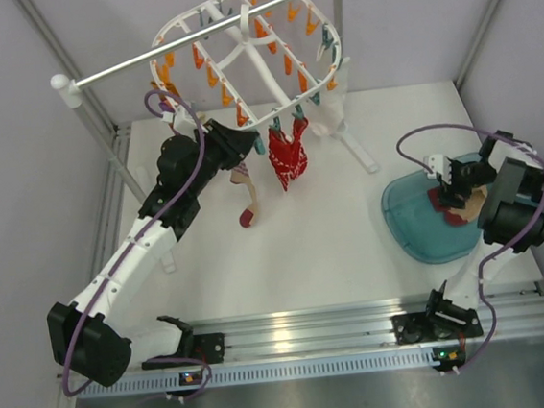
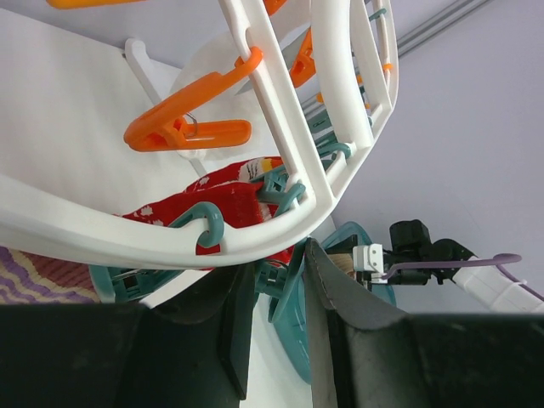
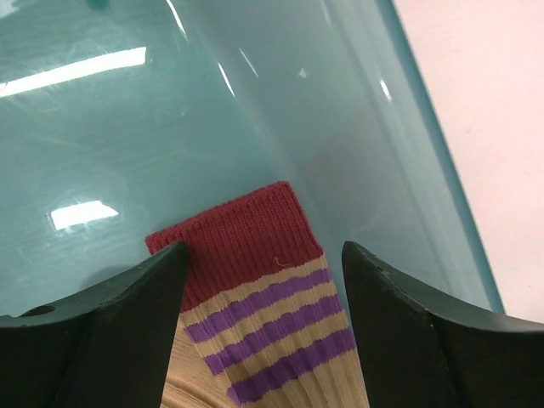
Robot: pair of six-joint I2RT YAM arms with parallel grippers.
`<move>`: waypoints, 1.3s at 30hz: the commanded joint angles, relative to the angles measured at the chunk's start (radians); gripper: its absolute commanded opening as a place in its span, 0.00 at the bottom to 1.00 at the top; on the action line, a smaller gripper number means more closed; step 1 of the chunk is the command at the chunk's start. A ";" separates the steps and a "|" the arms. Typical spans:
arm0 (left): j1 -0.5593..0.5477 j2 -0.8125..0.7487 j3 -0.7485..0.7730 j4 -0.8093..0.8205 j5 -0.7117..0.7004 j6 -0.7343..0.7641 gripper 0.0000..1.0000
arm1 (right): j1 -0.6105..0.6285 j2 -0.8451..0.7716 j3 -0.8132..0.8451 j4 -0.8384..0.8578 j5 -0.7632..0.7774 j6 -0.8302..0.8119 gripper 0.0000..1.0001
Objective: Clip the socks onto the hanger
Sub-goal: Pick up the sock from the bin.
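Observation:
The white oval hanger [image 1: 263, 65] hangs from a rail at the back. One cream sock with a reddish toe [image 1: 243, 185] dangles from its near rim, and its striped part [image 2: 34, 276] shows beside my left fingers. My left gripper [image 1: 250, 146] [image 2: 276, 263] is at that rim [image 2: 127, 238], shut on a teal clip [image 2: 287, 285]. The other sock [image 1: 460, 207], cream with purple stripes and a dark red cuff [image 3: 246, 238], lies in the teal tray [image 1: 413, 219]. My right gripper [image 1: 449, 192] [image 3: 263, 251] stands open astride the cuff, its left finger at the sock's edge.
A red patterned sock [image 1: 289, 159] [image 2: 212, 200] hangs clipped just right of my left gripper. Orange clips [image 2: 183, 127] line the hanger's bars. The metal rail [image 1: 198, 37] on white posts crosses the back. The tray's wall [image 3: 425, 127] rises right of the cuff, with table [image 3: 484, 85] beyond.

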 commanded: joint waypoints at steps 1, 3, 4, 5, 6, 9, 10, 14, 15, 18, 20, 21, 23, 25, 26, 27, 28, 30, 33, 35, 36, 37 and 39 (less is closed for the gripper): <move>0.018 0.007 0.001 -0.011 -0.020 -0.010 0.00 | 0.016 0.019 -0.019 0.116 0.018 -0.014 0.72; 0.020 0.012 0.003 -0.011 -0.017 -0.008 0.00 | 0.020 0.036 -0.018 0.113 0.035 -0.020 0.68; 0.020 0.015 0.003 -0.011 -0.018 -0.008 0.00 | 0.022 0.042 -0.018 0.109 0.048 -0.025 0.61; 0.020 0.018 0.004 -0.011 -0.017 -0.008 0.00 | 0.023 0.047 -0.018 0.101 0.058 -0.038 0.57; 0.021 0.018 0.004 -0.006 -0.014 -0.010 0.00 | 0.026 0.050 -0.018 0.098 0.064 -0.040 0.52; 0.021 0.023 0.004 0.000 -0.014 -0.008 0.00 | 0.028 0.050 0.005 0.025 0.053 -0.037 0.25; 0.021 0.021 0.003 -0.003 -0.015 -0.008 0.00 | 0.026 0.044 0.011 0.002 0.039 -0.034 0.11; 0.021 0.015 0.001 -0.011 -0.012 -0.002 0.00 | 0.017 -0.016 0.021 -0.103 0.004 -0.031 0.00; 0.021 0.015 0.001 -0.009 -0.011 0.006 0.00 | 0.016 -0.050 0.022 -0.127 -0.005 -0.023 0.00; 0.021 0.011 0.001 -0.009 -0.008 0.012 0.00 | 0.000 -0.126 0.041 -0.228 -0.097 0.015 0.00; 0.021 0.011 0.001 -0.006 -0.003 0.013 0.00 | -0.001 -0.171 0.088 -0.282 -0.145 0.073 0.00; 0.021 0.012 0.001 -0.003 0.000 0.015 0.00 | -0.001 -0.188 0.108 -0.322 -0.204 0.104 0.00; 0.021 0.015 0.001 0.006 0.009 0.015 0.00 | -0.003 -0.231 0.168 -0.361 -0.272 0.185 0.00; 0.021 0.018 0.000 0.012 0.014 0.015 0.00 | -0.003 -0.255 0.227 -0.400 -0.364 0.281 0.00; 0.021 0.018 0.000 0.018 0.018 0.013 0.00 | -0.001 -0.274 0.246 -0.425 -0.395 0.299 0.00; 0.021 0.021 -0.003 0.023 0.020 0.013 0.00 | 0.000 -0.283 0.266 -0.445 -0.450 0.316 0.00; 0.021 0.023 -0.003 0.032 0.023 0.012 0.00 | 0.002 -0.297 0.301 -0.479 -0.482 0.364 0.00; 0.021 0.026 -0.003 0.038 0.029 0.010 0.00 | 0.020 -0.311 0.333 -0.494 -0.571 0.426 0.00; 0.021 0.037 0.001 0.055 0.044 0.009 0.00 | 0.078 -0.360 0.363 -0.383 -0.677 0.748 0.00; 0.021 0.043 0.009 0.060 0.047 0.010 0.00 | 0.135 -0.433 0.334 -0.105 -0.721 0.976 0.00; 0.021 0.043 0.011 0.063 0.051 0.010 0.00 | 0.155 -0.467 0.308 0.035 -0.722 1.268 0.00; 0.021 0.044 0.012 0.063 0.051 0.013 0.00 | 0.175 -0.549 0.224 0.204 -0.711 1.452 0.00; 0.021 0.047 0.017 0.066 0.052 0.013 0.00 | 0.218 -0.640 0.019 0.960 -0.620 2.109 0.00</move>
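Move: The right hand, open and pointing down and to the left, is low inside the bin. The striped sock lies just under its fingertips, its middle some 3 cm below, 2 cm to the right and 1 cm back. The bin's far rim stands about 9 cm ahead and 3 cm higher; the stand foot lies roughly 18 cm ahead, 24 cm left. From the left hand, up at the hanger, the sock is about 53 cm right, 2 cm back and 33 cm below. The right fingers pinch the dark red cuff of the sock, sinking about 2 cm more before they shut. Keeping that grip, the hand eases back 2 or 3 cm, then lifts the sock nearly 30 cm, veering some 15 cm left towards the hanger, mostly late in the climb, while the wrist rolls about 40 degrees so the fingers swing up to point left and only slightly down. ##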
